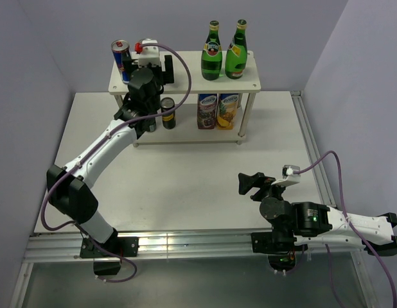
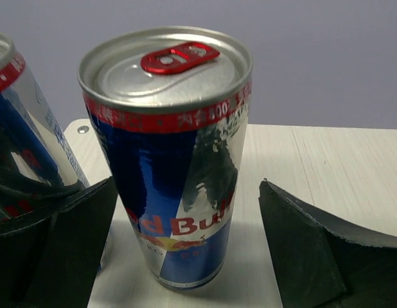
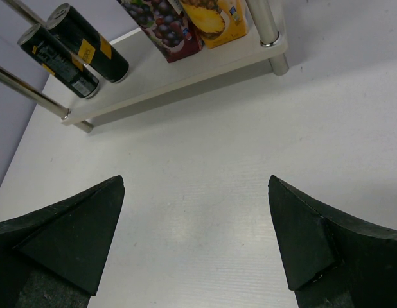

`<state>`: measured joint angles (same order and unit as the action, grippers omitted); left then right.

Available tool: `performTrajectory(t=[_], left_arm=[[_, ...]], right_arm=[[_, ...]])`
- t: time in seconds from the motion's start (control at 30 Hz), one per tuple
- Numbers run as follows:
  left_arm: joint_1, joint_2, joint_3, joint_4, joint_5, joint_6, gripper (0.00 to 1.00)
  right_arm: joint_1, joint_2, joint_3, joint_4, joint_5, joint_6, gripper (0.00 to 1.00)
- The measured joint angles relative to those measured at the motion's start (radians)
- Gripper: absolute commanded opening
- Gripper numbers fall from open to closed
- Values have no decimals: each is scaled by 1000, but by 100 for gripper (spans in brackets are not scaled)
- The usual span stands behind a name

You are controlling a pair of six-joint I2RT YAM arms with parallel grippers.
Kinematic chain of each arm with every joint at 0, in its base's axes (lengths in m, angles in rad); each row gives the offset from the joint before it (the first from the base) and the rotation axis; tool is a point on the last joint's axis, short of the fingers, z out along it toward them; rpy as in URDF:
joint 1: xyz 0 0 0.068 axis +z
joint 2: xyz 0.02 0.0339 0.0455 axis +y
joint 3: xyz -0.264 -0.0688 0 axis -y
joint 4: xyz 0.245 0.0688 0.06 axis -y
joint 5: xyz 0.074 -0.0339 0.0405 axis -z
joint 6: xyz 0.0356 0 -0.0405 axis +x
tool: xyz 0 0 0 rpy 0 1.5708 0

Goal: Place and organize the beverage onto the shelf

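Observation:
The shelf [image 1: 185,76] stands at the back of the table. Two green bottles [image 1: 212,52] [image 1: 236,51] stand on the right of its top board. One blue-and-silver can [image 1: 121,61] stands at the top board's left end. My left gripper [image 1: 146,59] is open around a second blue-and-silver can [image 2: 169,160]. This can stands upright on the board [image 2: 327,167], with a gap to the right finger [image 2: 308,250]. The first can shows at the left edge of the left wrist view [image 2: 18,135]. Two dark cans [image 3: 89,42] [image 3: 57,61] stand on the lower board. My right gripper [image 1: 248,185] is open and empty above the table.
Two juice cartons [image 1: 207,111] [image 1: 227,110] stand on the right of the lower board [image 3: 185,74]. One dark can [image 1: 167,112] shows under my left arm. Walls close in on the left, back and right. A metal rail [image 1: 185,244] runs along the near edge.

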<state>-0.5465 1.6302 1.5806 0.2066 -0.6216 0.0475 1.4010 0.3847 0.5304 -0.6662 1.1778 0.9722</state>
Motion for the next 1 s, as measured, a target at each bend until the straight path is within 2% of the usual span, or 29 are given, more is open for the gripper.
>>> performTrajectory(t=[0.53, 0.7, 0.83, 0.9, 1.0], left_arm=[[-40, -169, -188, -67, 38, -102, 99], [-114, -272, -297, -114, -5, -140, 99], [-203, -412, -418, -235, -59, -198, 99], [-268, -477, -438, -327, -97, -236, 99], [-351, -554, -434, -449, -124, -290, 99]], right_arm=[[0, -5, 0, 0, 1, 3, 100], [0, -6, 0, -1, 4, 6, 100], [0, -6, 2, -3, 9, -10, 100], [0, 14, 37, -8, 6, -63, 100], [0, 64, 172, 33, -8, -216, 100]])
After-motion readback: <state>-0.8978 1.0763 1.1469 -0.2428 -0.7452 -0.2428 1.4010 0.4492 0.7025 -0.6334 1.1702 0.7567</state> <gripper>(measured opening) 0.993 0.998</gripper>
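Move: The Red Bull can just set on the top shelf stands between the left hand's open fingers, about 1 cm ahead and 1 cm left of the hand point, at the same height. The other Red Bull can is some 9 cm to the left and level; the nearer green bottle stands about 20 cm to the right and 2 cm ahead. On the lower shelf a black can lies roughly 28 cm below, 1 cm ahead and 4 cm right. From the right hand, the placed can is about 32 cm ahead, 38 cm left and 22 cm up. With its fingers still wide open on either side of the placed Red Bull can, the left hand draws straight back towards its base, slowly at first and then fast, about 19 cm in all, sinking some 7 cm past the shelf's front edge as it tips down about 15 degrees and swings slightly clockwise. The right hand, empty and open, waits over the table and only at the very end starts up, rising about 5 cm. ##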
